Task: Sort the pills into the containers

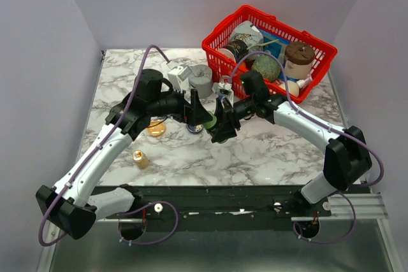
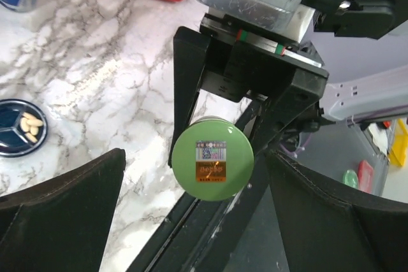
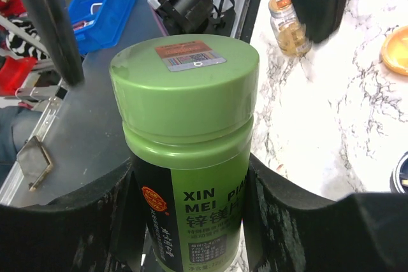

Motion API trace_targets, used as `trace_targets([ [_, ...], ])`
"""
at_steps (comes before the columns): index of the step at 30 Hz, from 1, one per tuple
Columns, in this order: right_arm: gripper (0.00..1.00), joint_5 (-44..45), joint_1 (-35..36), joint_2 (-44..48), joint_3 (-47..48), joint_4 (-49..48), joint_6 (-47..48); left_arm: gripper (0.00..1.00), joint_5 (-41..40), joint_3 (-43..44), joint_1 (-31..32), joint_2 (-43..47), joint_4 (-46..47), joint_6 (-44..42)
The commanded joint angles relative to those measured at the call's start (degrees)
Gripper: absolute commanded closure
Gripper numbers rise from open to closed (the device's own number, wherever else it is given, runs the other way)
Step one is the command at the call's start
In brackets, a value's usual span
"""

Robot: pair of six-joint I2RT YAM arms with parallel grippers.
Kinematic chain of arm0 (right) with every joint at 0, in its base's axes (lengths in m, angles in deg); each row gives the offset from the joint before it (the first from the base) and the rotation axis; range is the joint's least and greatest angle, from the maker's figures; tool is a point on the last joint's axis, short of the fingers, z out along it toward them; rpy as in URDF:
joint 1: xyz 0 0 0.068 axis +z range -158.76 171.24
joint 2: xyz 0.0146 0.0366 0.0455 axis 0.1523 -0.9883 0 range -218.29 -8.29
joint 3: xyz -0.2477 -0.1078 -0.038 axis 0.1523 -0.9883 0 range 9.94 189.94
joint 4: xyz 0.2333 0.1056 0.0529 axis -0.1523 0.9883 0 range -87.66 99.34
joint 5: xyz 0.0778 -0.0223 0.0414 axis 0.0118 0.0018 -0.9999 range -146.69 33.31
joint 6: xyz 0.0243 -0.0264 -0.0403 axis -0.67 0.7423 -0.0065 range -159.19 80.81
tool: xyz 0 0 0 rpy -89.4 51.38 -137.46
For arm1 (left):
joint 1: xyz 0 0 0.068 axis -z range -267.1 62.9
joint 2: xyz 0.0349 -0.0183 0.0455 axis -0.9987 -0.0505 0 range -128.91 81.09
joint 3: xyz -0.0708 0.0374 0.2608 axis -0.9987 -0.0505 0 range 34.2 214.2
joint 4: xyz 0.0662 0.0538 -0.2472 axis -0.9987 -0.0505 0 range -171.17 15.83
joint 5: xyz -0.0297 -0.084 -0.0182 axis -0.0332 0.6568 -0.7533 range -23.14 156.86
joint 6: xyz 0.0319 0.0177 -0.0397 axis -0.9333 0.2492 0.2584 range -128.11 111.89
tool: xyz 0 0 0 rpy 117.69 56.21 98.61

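Note:
My right gripper [image 3: 191, 208] is shut on a green pill bottle [image 3: 188, 125] with its green cap on, held above the table's middle [image 1: 211, 121]. The left gripper [image 2: 201, 221] is open, its fingers [image 2: 64, 208] standing well apart on either side of the bottle's cap [image 2: 212, 160] without touching it. In the top view the left gripper [image 1: 199, 116] faces the right gripper [image 1: 220, 125]. A dark blue container [image 2: 20, 127] holding a few pale pills [image 2: 30, 125] lies on the marble beneath. The orange container [image 1: 155, 128] sits to its left, also at the edge of the right wrist view [image 3: 395, 49].
A small amber bottle with a gold cap [image 1: 139, 158] stands near the front left. The grey notched block [image 1: 201, 79] and a white object [image 1: 180, 73] sit behind the grippers. A red wire basket [image 1: 220, 62] full of jars fills the back right.

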Motion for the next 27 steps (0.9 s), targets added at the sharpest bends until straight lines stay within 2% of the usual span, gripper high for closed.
trace_targets([
  [1,0.83,1.23,-0.09,1.80,2.05,2.89,5.27,0.01,-3.52,1.65,-1.04,4.04,0.93,2.71],
  [6,0.83,6.50,-0.09,3.03,2.85,5.89,9.32,0.01,-7.11,-1.33,-1.74,7.63,2.77,9.03],
  [8,0.82,10.70,-0.09,4.25,2.76,6.77,11.60,0.01,-10.44,-3.53,-2.00,9.74,3.74,15.76],
  [12,0.82,18.54,-0.09,6.63,1.79,6.33,14.33,0.01,-11.96,-10.29,-2.00,11.68,9.88,27.46],
  [15,0.82,23.99,-0.09,8.21,0.74,5.02,15.39,0.01,-12.57,-11.71,-1.92,11.16,11.38,31.96],
  [20,0.83,28.48,0.08,9.18,0.04,4.05,16.71,0.01,-14.15,-11.54,-0.16,8.62,13.50,35.67],
  [27,0.83,29.89,0.26,8.83,0.12,3.96,17.15,0.02,-20.48,-6.80,4.58,4.04,9.91,38.05],
])
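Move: My left hand is already wide open around the green bottle's cap, whose middle lies about 2 cm to its right and 1 cm below. My right hand grips the bottle lower down, with the cap about 5 cm above it, 3 cm to its left and 2 cm ahead. From my left hand, the navy dish is roughly 5 cm back, 6 cm left and 22 cm down. The grey canister stands some 18 cm ahead and 3 cm left, the orange dish 6 cm back and 25 cm left, both about 20 cm below. I draw my open left hand up and left off the cap by about 4 cm, then bring it down and back to the right, a little forward, turning counter-clockwise and tipping it some 30 degrees for a fresh hold. Meanwhile my right hand keeps its grip and swings the bottle about 6 cm forward and slightly right, twisting clockwise. ##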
